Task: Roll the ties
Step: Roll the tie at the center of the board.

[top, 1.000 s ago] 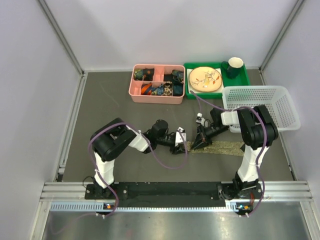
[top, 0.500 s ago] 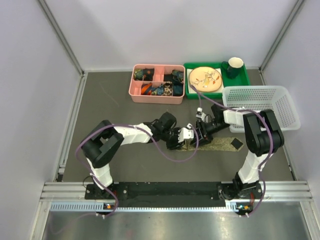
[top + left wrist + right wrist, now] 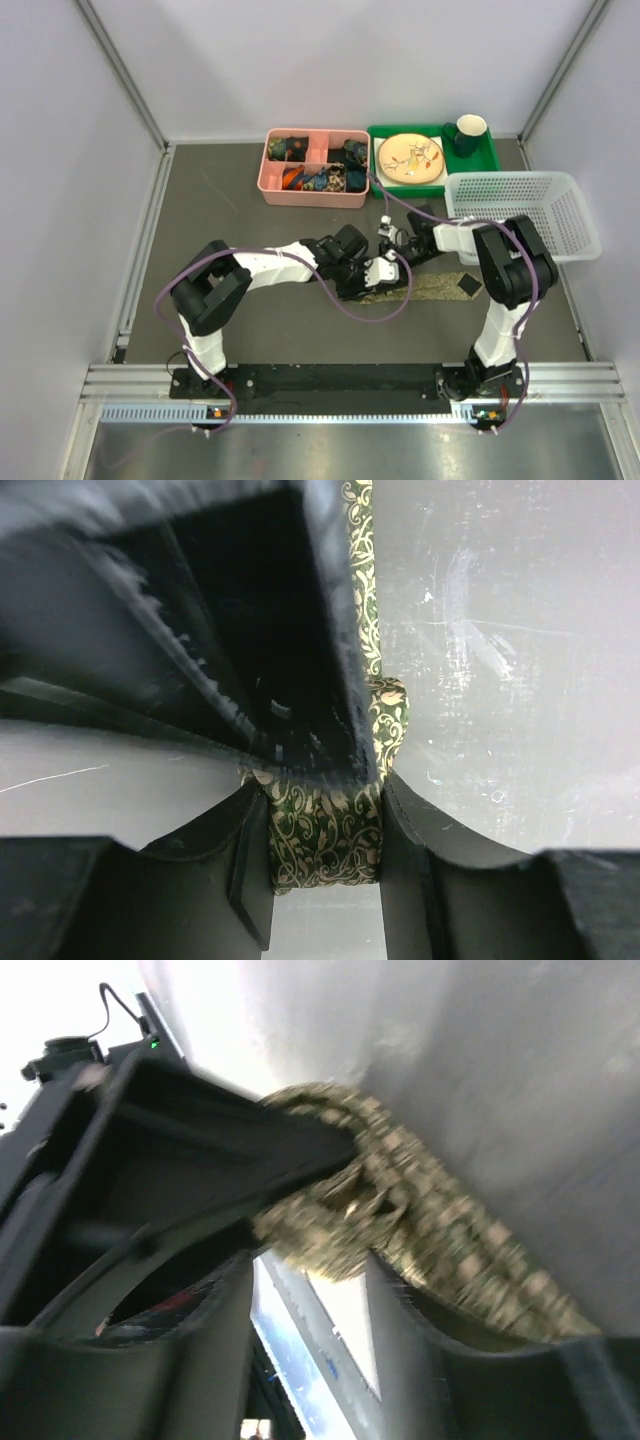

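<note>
The tie (image 3: 435, 288) lies flat on the grey table, dark green with a cream vine pattern, and its left end is rolled up. My left gripper (image 3: 372, 275) reaches in from the left. In the left wrist view its fingers (image 3: 250, 865) press on both sides of the rolled part of the tie (image 3: 325, 830). My right gripper (image 3: 392, 245) comes in from the right and meets the same roll. In the blurred right wrist view the tie's roll (image 3: 330, 1225) sits at my right gripper (image 3: 315, 1290), which is closing on it. The two grippers touch each other at the roll.
A white mesh basket (image 3: 522, 212) stands right behind the right arm. A pink divided box (image 3: 313, 165) with small items and a green tray (image 3: 490, 160) with a plate (image 3: 410, 157) and a green mug (image 3: 468, 133) stand at the back.
The left arm is still at the tie's roll. The right gripper has moved left and back. The tie's flat part is shorter and its dark far end now shows.
</note>
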Available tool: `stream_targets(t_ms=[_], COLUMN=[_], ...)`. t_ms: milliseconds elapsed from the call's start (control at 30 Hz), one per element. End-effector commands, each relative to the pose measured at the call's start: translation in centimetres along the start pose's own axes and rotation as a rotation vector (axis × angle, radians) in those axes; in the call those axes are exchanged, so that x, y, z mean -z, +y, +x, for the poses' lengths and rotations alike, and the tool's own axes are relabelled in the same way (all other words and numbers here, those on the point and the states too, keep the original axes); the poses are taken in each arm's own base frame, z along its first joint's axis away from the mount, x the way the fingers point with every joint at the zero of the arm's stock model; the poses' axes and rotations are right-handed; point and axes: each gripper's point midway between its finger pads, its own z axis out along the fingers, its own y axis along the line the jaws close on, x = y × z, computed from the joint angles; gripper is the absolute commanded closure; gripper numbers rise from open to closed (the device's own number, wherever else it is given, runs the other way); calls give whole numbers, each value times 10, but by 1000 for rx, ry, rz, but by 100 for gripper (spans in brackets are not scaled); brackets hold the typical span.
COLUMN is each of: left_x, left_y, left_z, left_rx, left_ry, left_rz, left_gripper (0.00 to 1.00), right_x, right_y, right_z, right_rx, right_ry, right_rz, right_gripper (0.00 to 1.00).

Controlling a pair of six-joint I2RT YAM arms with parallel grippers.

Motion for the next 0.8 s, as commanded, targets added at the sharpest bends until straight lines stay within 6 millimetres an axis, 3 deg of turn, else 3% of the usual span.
stream_targets(t_ms=[0, 33, 67, 100, 167, 200, 267, 300, 333, 367, 400, 433, 533, 600, 767], left_x=[-7, -7, -7, -7, -6, -6, -3, 1, 1, 10, 16, 16, 25, 20, 12], left_y=[-8, -8, -9, -10, -11, -11, -14, -2, -6, -1, 18, 11, 8, -1, 2], left_z=[20, 21, 21, 22, 23, 21, 19, 1, 8, -2, -31, -18, -36, -31, -38], left_rx=[61, 59, 56, 55, 57, 70, 116, 122, 154, 171, 139, 165, 46, 26, -30], left_ry=[90, 91, 88, 93, 97, 84, 13, -83, -124, -219, -379, -408, -601, -638, -693], left_rz=[30, 33, 35, 38, 47, 52, 100, 72, 87, 100, 43, 37, -5, 19, 1], left_gripper=[82, 82, 82, 80, 74, 61, 53, 48, 39, 34, 31, 24, 18, 18, 18], right_x=[-15, -15, -16, -16, -15, -15, -15, -14, -16, -15, -15, -14, -8, -8, -5], right_y=[-4, -6, -11, -14, -22, -26, -33, -36, -40, -44, -48, -54, -63, -69, -75], right_z=[-10, -11, -12, -10, -10, -9, -6, -4, -3, -2, -1, -2, -2, -1, 2], right_rx=[8, 13, 24, 17, 26, 25, 23, 17, 5, -3, -18, -48, -113, -132, -166], right_ry=[-6, -9, -14, -4, -1, 0, 0, 4, 9, 9, 11, 7, -5, -3, -3], right_rz=[-27, -18, 8, 25, 66, 80, 114, 122, 131, 139, 144, 148, 143, 147, 146], right_gripper=[65, 71, 89, 99, 100, 100, 100, 100, 100, 100, 100, 100, 100, 100, 100])
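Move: The tie's rolled part is already between the left fingertips, about 1 cm to the right of that hand's point. From the right hand, the roll lies about 3 cm below and 1 cm to the left, level fore-and-aft, with the open fingers over it. The flat strip's middle is some 12 cm to the right of the right hand, 1 cm nearer the base and 5 cm down; the black patch on the strip is about 22 cm to the right. Closing right over the tie roll, the right fingers pinch its fabric while the left still grips it; they then carry the pinch downward about 3.5 cm in all and, late on, some 2 cm to the right. The left fingers open wide to let go of the roll, and that wrist swings about 30 degrees so they point more level to the right, the hand otherwise staying nearly in place. ##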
